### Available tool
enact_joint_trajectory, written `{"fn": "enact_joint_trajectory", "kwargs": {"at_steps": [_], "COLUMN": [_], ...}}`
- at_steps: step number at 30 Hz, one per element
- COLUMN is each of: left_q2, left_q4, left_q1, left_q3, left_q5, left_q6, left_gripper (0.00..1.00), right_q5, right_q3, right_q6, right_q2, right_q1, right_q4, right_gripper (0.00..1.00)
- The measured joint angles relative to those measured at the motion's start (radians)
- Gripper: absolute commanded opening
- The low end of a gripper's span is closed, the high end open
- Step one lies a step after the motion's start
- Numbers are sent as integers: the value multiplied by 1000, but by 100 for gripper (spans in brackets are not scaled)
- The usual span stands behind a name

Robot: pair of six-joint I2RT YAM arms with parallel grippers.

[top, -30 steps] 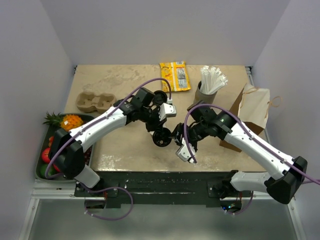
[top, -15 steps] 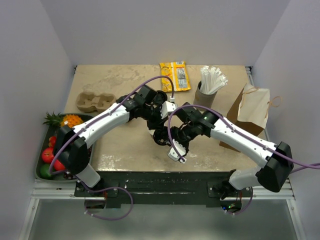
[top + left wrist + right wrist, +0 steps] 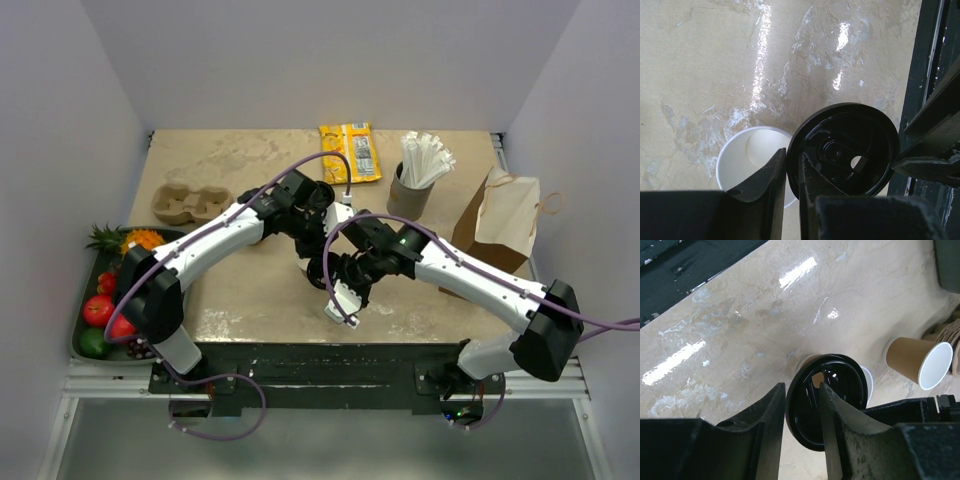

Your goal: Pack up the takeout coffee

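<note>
A round black lid [image 3: 842, 150] is tilted on edge just above an upright kraft cup with a white inside [image 3: 752, 160]. My left gripper [image 3: 792, 157] is shut on the lid's rim. In the right wrist view my right gripper [image 3: 801, 390] straddles the opposite rim of the same lid [image 3: 832, 410], with its jaws still a little apart. The cup's white rim [image 3: 867, 385] shows behind the lid. A second kraft cup [image 3: 917, 362] stands upright farther off. From above, both grippers meet at the table's middle front, left [image 3: 315, 262] and right [image 3: 340, 275].
A moulded two-cup carrier [image 3: 190, 203] sits at the left. A grey cup of white straws [image 3: 412, 185] and a yellow packet [image 3: 350, 150] stand at the back. A paper bag [image 3: 500, 220] is at the right, and a fruit tray [image 3: 105, 300] is off the left edge.
My right arm has swung left to the lid held by the left gripper, and its jaws have narrowed around the rim. The left gripper has kept its hold, barely moving.
</note>
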Motion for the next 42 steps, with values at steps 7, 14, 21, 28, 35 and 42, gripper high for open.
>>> {"fn": "enact_joint_trajectory", "kwargs": {"at_steps": [7,14,21,28,35,42], "left_q2": [12,22,26,39,46,21], "left_q4": [-11,-16,-18,-32,-41,53], "left_q1": [0,0,0,2,26,109], "left_q3": [10,23,31,40,46,1], "left_q5": [-4,-5,-5,-10,15,49], "left_q6": [3,9,10,10,-4,-150], "left_gripper": [2,2,2,7,46,71], "right_q5": [29,61,80,108,120,69], "right_q3": [0,0,0,0,0,61], "right_q6": [34,63,85,127,197,342], "right_q2": [13,34,35,51,72,74], "right_q1": [3,5,9,10,10,-15], "right_q4": [0,0,6,28,48,35], "right_gripper": [37,34,27,9,1,0]}}
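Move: My left hand holds the black lid by its forward rim, with the lid's middle about 4 cm back and 1 cm to the right. My right hand's parted fingers are already around the near rim, the middle some 4 cm ahead, 2 cm left and level. The open cup stands about 4 cm ahead, 1 cm left and 10 cm below the left hand. A second cup is roughly 9 cm farther out and 15 cm left of that cup; a spare lid lies about 17 cm beyond it. I ease my right hand down about 2.5 cm and forward 2 cm on the held lid, turning it clockwise, and pinch the near rim shut between its fingers. Only then does my left hand, nearly still until now, open and draw off forward and a little left, about 3 cm, twisting counter-clockwise, while my right hand keeps its pinch and comes back up some 2 cm. ##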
